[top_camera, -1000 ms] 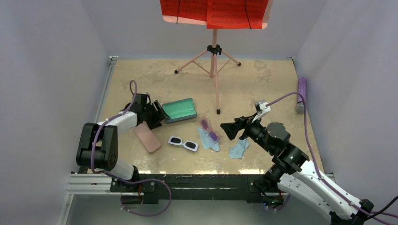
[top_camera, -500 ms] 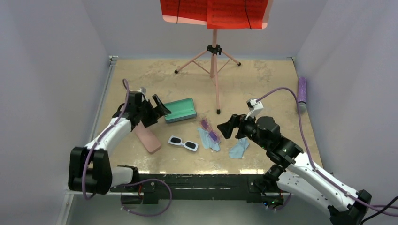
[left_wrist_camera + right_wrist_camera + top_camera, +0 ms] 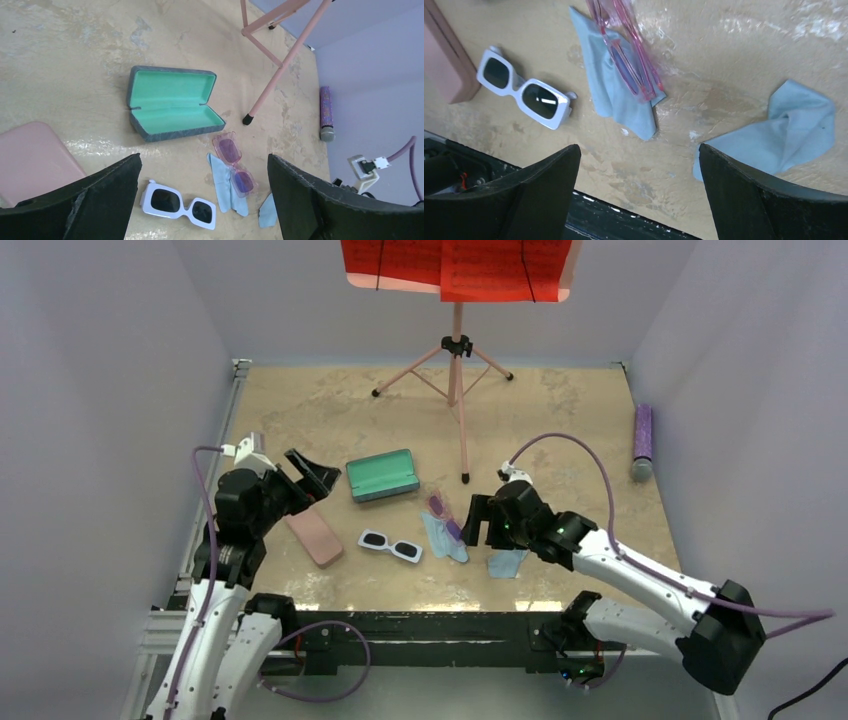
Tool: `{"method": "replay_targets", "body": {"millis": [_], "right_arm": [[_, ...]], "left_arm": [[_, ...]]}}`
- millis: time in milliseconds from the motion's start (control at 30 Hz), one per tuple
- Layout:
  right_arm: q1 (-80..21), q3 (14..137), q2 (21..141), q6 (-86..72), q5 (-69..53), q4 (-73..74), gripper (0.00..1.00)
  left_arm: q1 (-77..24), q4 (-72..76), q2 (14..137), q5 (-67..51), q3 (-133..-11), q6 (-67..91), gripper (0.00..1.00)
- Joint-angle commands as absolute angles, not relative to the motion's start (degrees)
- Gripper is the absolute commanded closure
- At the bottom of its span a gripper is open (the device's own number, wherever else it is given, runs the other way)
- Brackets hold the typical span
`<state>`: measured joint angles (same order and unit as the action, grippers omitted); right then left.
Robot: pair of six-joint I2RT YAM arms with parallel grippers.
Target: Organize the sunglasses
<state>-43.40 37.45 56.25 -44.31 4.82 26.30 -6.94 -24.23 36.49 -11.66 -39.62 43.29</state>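
Note:
The white sunglasses (image 3: pixel 390 546) (image 3: pixel 180 205) (image 3: pixel 524 90) lie flat with dark lenses up, near the front middle of the table. The pink sunglasses (image 3: pixel 445 518) (image 3: pixel 235 164) (image 3: pixel 626 60) rest partly on a light blue cloth (image 3: pixel 440 537) (image 3: pixel 616 95). My left gripper (image 3: pixel 312 472) (image 3: pixel 203 165) is open and empty, raised above the pink case (image 3: pixel 314 534), left of the open grey-blue case (image 3: pixel 382 475) (image 3: pixel 172 102). My right gripper (image 3: pixel 487 523) (image 3: pixel 639 150) is open and empty, hovering between the pink sunglasses and a second cloth (image 3: pixel 508 562) (image 3: pixel 784 135).
A pink tripod stand (image 3: pixel 457 360) carrying a red sheet has one leg ending just behind the pink pair. A purple microphone (image 3: pixel 642 440) lies at the right wall. Grey walls enclose the table, and a black rail (image 3: pixel 430 625) runs along its front edge.
My left gripper has opened wide and drawn back left, away from the open case. My right arm has lowered over the cloths beside the pink pair.

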Motion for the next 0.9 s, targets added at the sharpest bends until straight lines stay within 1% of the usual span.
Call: {"method": "replay_targets", "body": {"millis": [0,33,100,133,167,300,333,500,533,667,800,867], "right_arm": [[-47.19,38.33,63.08,-49.58,8.24,26.07,0.1],[-47.88,39.32,65.35,-50.26,8.69,26.41,0.13],[-49.1,41.24,69.9,-51.71,9.55,26.74,0.23],[-49.63,41.9,71.74,-52.52,10.11,26.64,0.26],[-50.29,42.33,73.29,-54.17,11.13,26.61,0.28],[-51.2,43.68,77.48,-56.56,14.03,27.15,0.45],[-51.3,43.87,78.16,-56.76,14.36,27.16,0.47],[-51.73,44.99,82.04,-56.79,14.18,27.67,0.52],[-51.84,44.93,82.5,-56.74,14.04,27.56,0.56],[-51.92,45.46,83.67,-55.7,13.08,26.45,0.66],[-51.94,45.75,85.2,-55.28,12.26,26.44,0.68],[-52.01,45.57,85.42,-55.24,11.61,25.78,0.72]], "left_arm": [[-7.05,-27.67,32.83,-6.99,-38.18,46.35,0.0],[-7.03,-28.47,32.29,-6.74,-38.3,46.6,0.0],[-7.03,-29.46,31.81,-6.66,-38.43,46.71,0.0],[-7.06,-30.02,31.69,-6.19,-38.42,46.91,0.0],[-7.04,-30.46,31.72,-5.86,-38.29,47.22,0.0],[-7.03,-30.27,31.75,-6.19,-37.35,47.45,0.0],[-7.03,-29.83,31.81,-6.53,-37.02,47.48,0.0],[-7.05,-29.18,32.94,-7.3,-36.35,46.85,0.0],[-7.08,-29.03,33.14,-7.46,-36.24,46.85,0.0],[-7.03,-28.22,33.87,-8.07,-35.99,46.85,0.0],[-7.03,-28.55,34.19,-7.83,-36.05,46.85,0.0],[-7.03,-28.56,34.19,-7.74,-35.88,46.91,0.0]]}}
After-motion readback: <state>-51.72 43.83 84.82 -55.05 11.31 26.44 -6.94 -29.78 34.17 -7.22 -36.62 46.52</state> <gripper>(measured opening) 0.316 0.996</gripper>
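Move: The blue cloth under the pink sunglasses has its middle about 4 cm ahead of the right hand, 7 cm left and 10 cm below. Those sunglasses lie some 9 cm ahead and 7 cm left, the white sunglasses 2 cm ahead and 19 cm left, and the second blue cloth level and 7 cm right. From the left hand, the first cloth is roughly 6 cm back, 23 cm right and 22 cm below. The right hand sinks some 9 cm, drifting left, fingers closing onto the blue cloth's near tip; left hand lowers. ##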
